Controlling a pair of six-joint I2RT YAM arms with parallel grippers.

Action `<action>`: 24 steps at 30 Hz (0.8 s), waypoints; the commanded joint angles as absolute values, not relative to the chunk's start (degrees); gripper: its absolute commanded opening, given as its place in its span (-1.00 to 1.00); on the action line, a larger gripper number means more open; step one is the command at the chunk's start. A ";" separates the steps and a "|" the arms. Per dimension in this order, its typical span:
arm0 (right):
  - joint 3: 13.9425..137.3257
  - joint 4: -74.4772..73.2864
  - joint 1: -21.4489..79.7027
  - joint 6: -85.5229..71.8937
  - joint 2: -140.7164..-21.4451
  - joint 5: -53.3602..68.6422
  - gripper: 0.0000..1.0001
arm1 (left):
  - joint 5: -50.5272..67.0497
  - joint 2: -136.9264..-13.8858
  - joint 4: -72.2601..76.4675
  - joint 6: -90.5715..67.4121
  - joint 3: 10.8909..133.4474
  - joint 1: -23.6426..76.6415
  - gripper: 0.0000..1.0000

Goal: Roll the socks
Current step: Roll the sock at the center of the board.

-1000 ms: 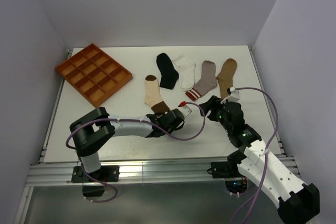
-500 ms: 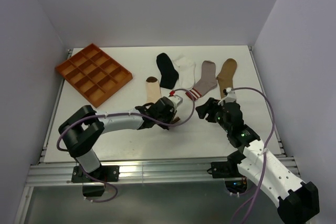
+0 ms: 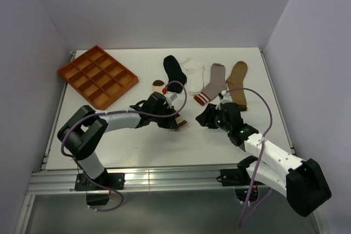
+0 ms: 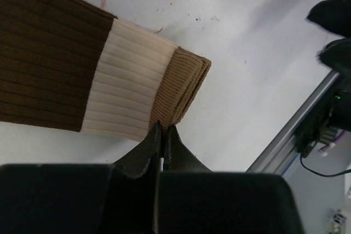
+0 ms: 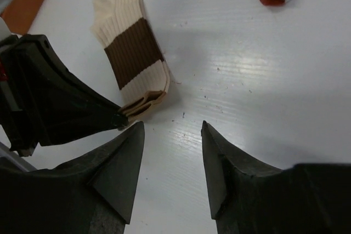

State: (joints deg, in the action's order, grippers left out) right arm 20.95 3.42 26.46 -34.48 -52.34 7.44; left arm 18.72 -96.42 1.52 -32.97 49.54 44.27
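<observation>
The cream sock with brown bands (image 4: 126, 75) lies flat, and my left gripper (image 4: 163, 129) is shut on the edge of its tan cuff (image 5: 143, 103). In the top view the left gripper (image 3: 176, 121) covers most of that sock, leaving only its brown toe (image 3: 159, 85) and cuff end in sight. My right gripper (image 5: 173, 130) hovers open just right of the cuff, with bare table between its fingers; the top view has the right gripper (image 3: 206, 118) a short gap from the left one. The black sock (image 3: 174, 73), white sock (image 3: 194, 75), grey sock with red-striped cuff (image 3: 214, 84) and tan sock (image 3: 237, 83) lie in a row behind.
An orange compartment tray (image 3: 97, 76) sits at the back left of the white table (image 3: 137, 146). Purple cables loop over both arms. Grey walls close in the left, back and right sides.
The left gripper has closed on the cream sock's cuff and has turned almost on the spot. The right gripper has moved left toward the cuff, its jaws narrowing.
</observation>
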 commanded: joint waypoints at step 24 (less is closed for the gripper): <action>33.31 11.60 39.38 -35.07 -81.56 5.89 -0.38 | 28.92 -103.80 6.07 -41.22 48.51 39.20 -0.99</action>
State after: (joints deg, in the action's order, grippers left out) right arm 30.59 8.51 38.87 -35.31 -80.66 6.83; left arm 28.86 -102.85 5.50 -41.30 48.86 39.48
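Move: The sock's folded cuff lies about 9 cm left of the right hand, 1 cm ahead and 8 cm below. The left fingertips, shut on the cuff's near corner, are some 11 cm left of the right hand, 1 cm back and 7 cm lower; the grey sock's striped cuff is about 14 cm straight ahead, 9 cm below. From the left hand the sock cuff's middle is about 2 cm ahead, 2 cm right and 1 cm below. Right fingers narrow, swinging about 7 cm left and 6 down towards the cuff the lowering left hand still pinches. ##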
